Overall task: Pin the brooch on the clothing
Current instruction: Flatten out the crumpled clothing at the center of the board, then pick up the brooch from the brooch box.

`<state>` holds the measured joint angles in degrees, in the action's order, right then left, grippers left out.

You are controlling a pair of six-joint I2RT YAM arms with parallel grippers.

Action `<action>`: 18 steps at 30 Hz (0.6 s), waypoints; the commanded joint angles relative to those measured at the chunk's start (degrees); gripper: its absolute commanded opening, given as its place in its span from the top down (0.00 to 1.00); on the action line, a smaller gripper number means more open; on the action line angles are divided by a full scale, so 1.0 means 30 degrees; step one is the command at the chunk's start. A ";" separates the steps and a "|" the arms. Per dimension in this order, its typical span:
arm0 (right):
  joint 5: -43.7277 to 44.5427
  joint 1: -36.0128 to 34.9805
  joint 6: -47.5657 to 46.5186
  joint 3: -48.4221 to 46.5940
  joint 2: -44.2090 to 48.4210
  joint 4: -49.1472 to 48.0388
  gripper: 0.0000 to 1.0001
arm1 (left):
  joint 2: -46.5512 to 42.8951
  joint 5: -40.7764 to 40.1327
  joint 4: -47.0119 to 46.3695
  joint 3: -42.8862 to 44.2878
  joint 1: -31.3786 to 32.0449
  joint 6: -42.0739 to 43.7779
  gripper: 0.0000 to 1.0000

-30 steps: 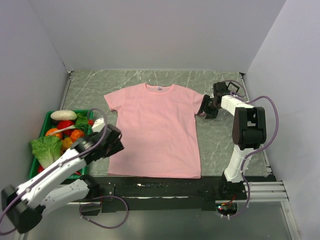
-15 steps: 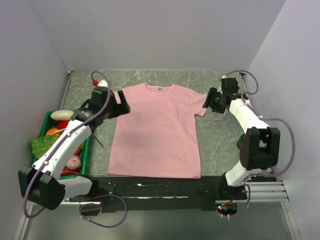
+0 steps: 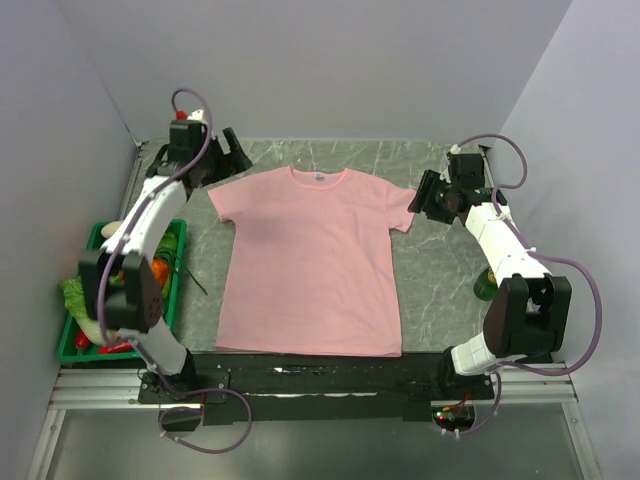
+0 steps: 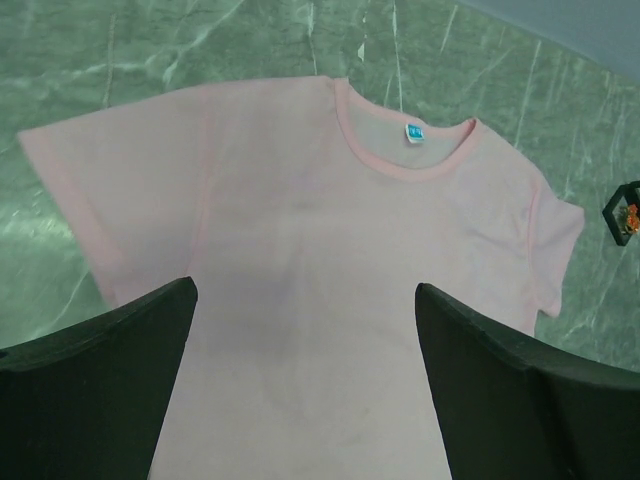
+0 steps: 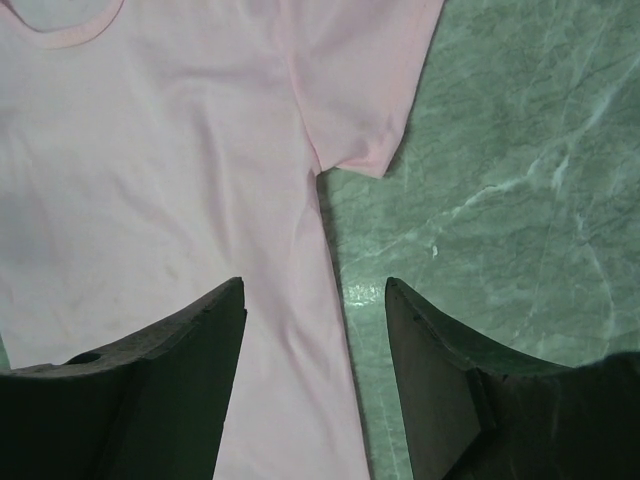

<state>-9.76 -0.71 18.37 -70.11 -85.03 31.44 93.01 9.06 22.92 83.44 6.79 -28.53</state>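
Note:
The clothing [image 3: 310, 260] is a light pink T-shirt lying flat on the green marble table, its collar and white label [image 4: 413, 131] toward the back wall. My left gripper [image 3: 228, 152] hangs high over the back left, and its fingers stand wide open [image 4: 305, 285] by the left shoulder with nothing between them. My right gripper [image 3: 422, 197] hovers by the right sleeve [image 5: 352, 110], open [image 5: 314, 282] and empty over the shirt's side edge. A tiny orange speck [image 4: 632, 214] sits in a black shape beside that sleeve. I cannot tell whether it is the brooch.
A green crate [image 3: 172, 285] of vegetables stands at the left edge under the left arm. A small green object [image 3: 484, 288] sits behind the right arm. Walls close in the left, back and right. A black rail [image 3: 300, 375] runs along the near edge.
The left arm swung from the near left, over the crate, up to the back left corner, and its jaws opened wide. The right arm lifted its gripper, shifting it slightly back beside the sleeve.

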 commanded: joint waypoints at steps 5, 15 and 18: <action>0.0263 0.0149 -0.0263 -0.0214 -0.0393 0.0240 0.35 | 0.6259 0.3043 -0.0051 0.3066 0.0052 -0.0010 0.04; 0.2638 0.1173 -0.0850 -0.3637 -0.3468 0.1706 0.34 | 0.3486 0.1758 -0.0402 0.0315 0.0988 0.1893 0.04; 0.2521 0.1788 -0.0734 -0.5129 -0.4757 0.2028 0.34 | 0.2282 0.0503 -0.0753 -0.0624 0.1603 0.2537 0.03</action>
<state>-4.27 2.31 16.64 -78.83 -96.07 35.51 108.07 15.03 23.38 83.35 9.23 -24.60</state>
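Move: From the open left gripper, the shirt's left shoulder lies some 22 cm below, about 6 cm ahead and 3 cm to the right; the neckline is 13 cm ahead and 25 cm to the right, as low. From the right gripper, the brooch in its black box lies roughly 16 cm ahead, 15 cm to the right and 15 cm lower; the shirt's right sleeve is about 9 cm ahead, 5 cm left and 16 cm lower. Drop the wide-open left gripper about 14 cm over the shirt's left shoulder, swinging forward briefly and back again while drifting right and tipping the fingers some 15 degrees further down; lift slightly at the end, staying clear of the cloth. Let the right gripper barely sink at first, then start it right, forward and down towards the brooch box, fingers kept part open. ##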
